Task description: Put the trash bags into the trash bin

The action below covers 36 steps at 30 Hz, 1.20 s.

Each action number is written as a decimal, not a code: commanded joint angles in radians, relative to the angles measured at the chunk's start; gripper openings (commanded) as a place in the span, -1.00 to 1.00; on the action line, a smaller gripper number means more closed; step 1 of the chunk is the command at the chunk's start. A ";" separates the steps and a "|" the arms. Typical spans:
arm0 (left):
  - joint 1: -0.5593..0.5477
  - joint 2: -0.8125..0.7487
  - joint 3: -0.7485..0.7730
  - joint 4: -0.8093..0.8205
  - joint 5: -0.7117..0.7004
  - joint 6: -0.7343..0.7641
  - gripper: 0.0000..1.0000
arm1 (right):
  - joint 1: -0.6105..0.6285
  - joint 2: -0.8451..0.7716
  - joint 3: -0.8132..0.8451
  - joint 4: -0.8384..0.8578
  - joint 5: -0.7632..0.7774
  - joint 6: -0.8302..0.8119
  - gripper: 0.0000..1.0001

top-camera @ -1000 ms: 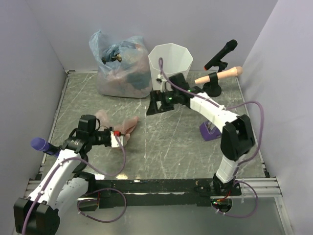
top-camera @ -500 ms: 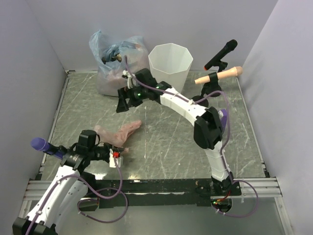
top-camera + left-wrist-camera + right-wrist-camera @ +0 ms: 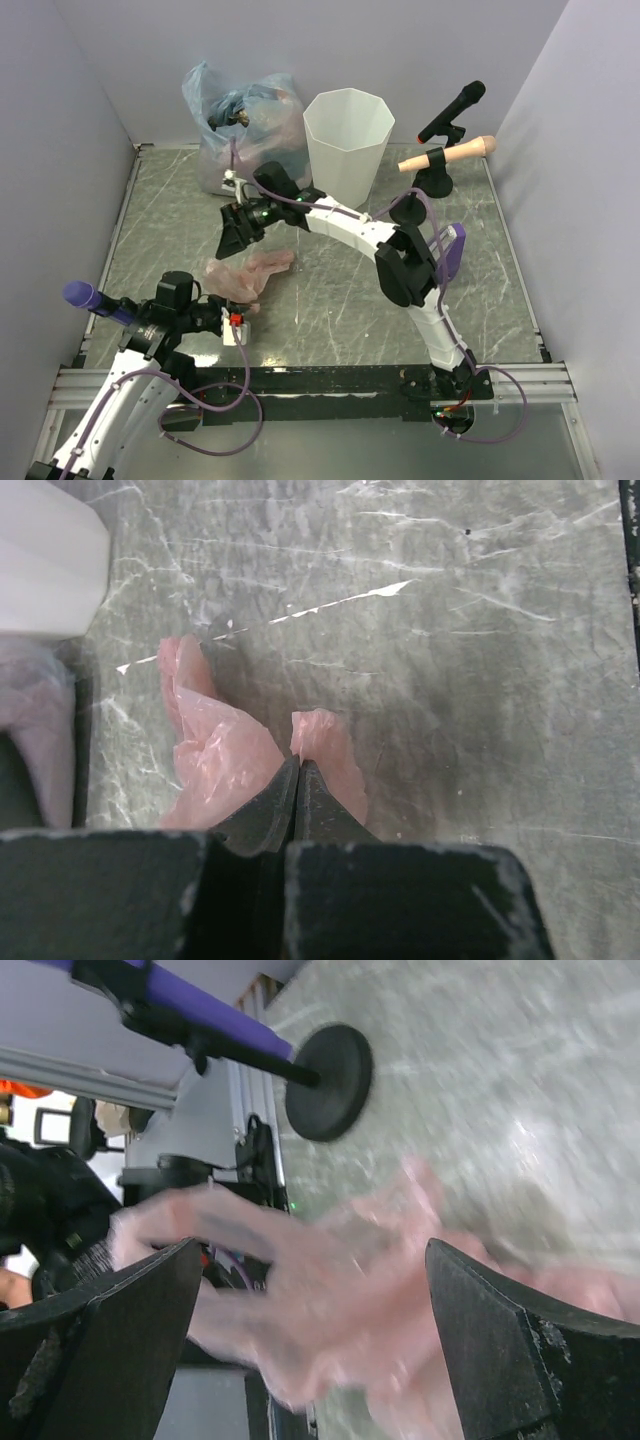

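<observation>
A crumpled pink trash bag point(image 3: 248, 275) lies on the grey table, left of centre. My left gripper point(image 3: 240, 325) is at its near edge, shut, with the film bunched on both sides of the tips point(image 3: 298, 762). My right gripper point(image 3: 232, 225) hangs over the bag's far side, reaching across from the right. It is wide open, and the pink bag point(image 3: 330, 1300) shows blurred between its fingers. The white faceted trash bin point(image 3: 345, 160) stands at the back. A stuffed clear-bluish bag point(image 3: 245, 140) sits to the left of the bin.
A black microphone point(image 3: 455, 108) and a beige one point(image 3: 450, 153) stand on a base at the back right. One purple microphone point(image 3: 85, 296) is by the left arm and a purple box-like object is behind the right arm. Grey walls close in three sides.
My right arm swung left from in front of the bin to above the pink bag. My left gripper pulled back toward the near edge, and the bag slid with it.
</observation>
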 commanded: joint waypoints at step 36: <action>-0.003 -0.100 -0.025 0.020 -0.030 -0.095 -0.99 | 0.112 -0.083 0.123 -0.180 0.081 -0.262 0.98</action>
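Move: From the open right gripper, the pink trash bag lies about 4 cm back, 4 cm to its right and some 12 cm below. From that gripper, the big blue bag is roughly 21 cm ahead, 6 cm right and 9 cm lower, and the trash bin some 20 cm ahead, 26 cm right and 7 cm lower. From the left gripper, which already pinches the pink bag, the bag's middle is about 6 cm ahead, straight in line sideways and 4 cm below. Keep the left gripper shut on the pink bag and almost still. Swing the wide-open right gripper about 5 cm right and 3 cm forward, then bring it back some 8 cm while lifting about 5 cm, so it hovers above the bag on the side of the left gripper. Turn it roughly 15 degrees counter-clockwise, rolling it a little, fingers still open. ##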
